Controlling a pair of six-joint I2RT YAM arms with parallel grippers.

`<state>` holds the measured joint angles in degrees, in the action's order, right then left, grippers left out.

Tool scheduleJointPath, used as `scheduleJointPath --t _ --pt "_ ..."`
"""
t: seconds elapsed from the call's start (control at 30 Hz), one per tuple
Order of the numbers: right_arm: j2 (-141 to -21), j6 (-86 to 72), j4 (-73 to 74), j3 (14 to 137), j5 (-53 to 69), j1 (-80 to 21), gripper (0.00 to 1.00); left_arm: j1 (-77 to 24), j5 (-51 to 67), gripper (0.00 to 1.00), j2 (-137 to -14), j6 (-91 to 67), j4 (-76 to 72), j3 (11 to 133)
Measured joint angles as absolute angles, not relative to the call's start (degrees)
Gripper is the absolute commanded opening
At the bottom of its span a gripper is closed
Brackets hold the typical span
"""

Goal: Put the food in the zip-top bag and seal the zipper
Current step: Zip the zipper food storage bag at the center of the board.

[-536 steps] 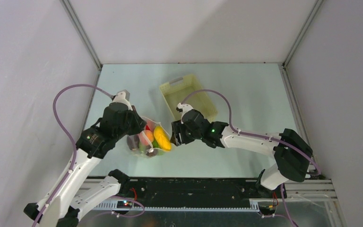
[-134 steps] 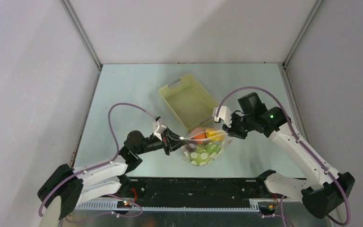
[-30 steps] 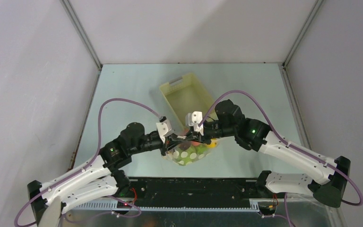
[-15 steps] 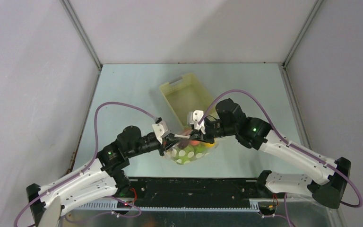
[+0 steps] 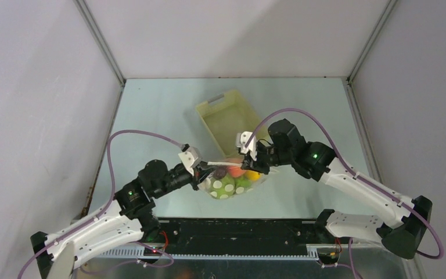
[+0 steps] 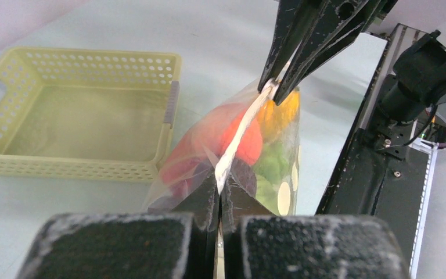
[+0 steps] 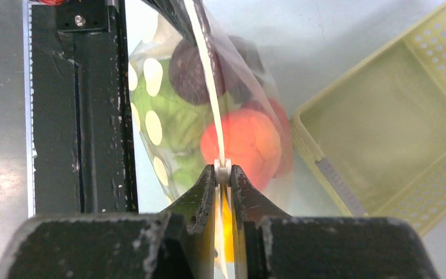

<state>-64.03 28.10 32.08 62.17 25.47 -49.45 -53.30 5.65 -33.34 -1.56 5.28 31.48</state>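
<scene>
The zip-top bag [image 5: 226, 185], clear with white dots, hangs between my two grippers near the table's front edge. The food shows through it: an orange peach [image 7: 247, 142], a dark red apple [image 7: 191, 72], a green piece [image 6: 270, 165] and a yellow one [image 6: 287, 110]. The zipper [image 5: 226, 162] runs as a taut pale strip along the bag's top. My left gripper [image 5: 204, 167] is shut on the strip's left end [image 6: 219, 186]. My right gripper [image 5: 248, 158] is shut on the zipper's right part, a small white piece pinched between its tips [image 7: 223, 171].
The pale yellow slotted basket [image 5: 216, 100] stands just behind the bag, close to my right gripper, and looks hollow inside [image 7: 377, 58]. The black base rail [image 7: 87, 104] runs right in front of the bag.
The two grippers have drawn apart. The left one went left and the right one slightly right. The zipper strip now spans a longer, tauter line between them, and the bag shifted a little left.
</scene>
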Motion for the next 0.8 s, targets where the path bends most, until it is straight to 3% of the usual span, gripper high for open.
scheduleJointPath --t 0.8 --pt "-59.83 28.71 41.80 61.82 22.96 -39.88 0.00 -53.63 -9.08 0.00 -28.80 -7.44 3.88 26.70"
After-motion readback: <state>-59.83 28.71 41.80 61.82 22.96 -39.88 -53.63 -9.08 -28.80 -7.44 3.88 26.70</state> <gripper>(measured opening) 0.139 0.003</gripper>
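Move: Some 11 cm to the right of the right hand, about 2 cm nearer the base and a few centimetres lower, lies the zipper's right end; the slider is already between its fingers. The orange-red fruit sits about 3 cm left, 2 cm back and 8 cm below, the yellow fruit 3 cm right, 3 cm back. The basket's middle is 17 cm ahead, 4 cm left. From the left hand that zipper end is about 25 cm right, 1 cm back. Drawing the pinched slider rightward along the zipper towards its far end, the right hand travels about 6 cm right and some 2 cm forward, sinking slightly and turning roughly 10 degrees clockwise. The left hand keeps its pinch on the rim's left end and goes the other way, 3 cm left and 2.5 cm forward, turning about 15 degrees counter-clockwise. ##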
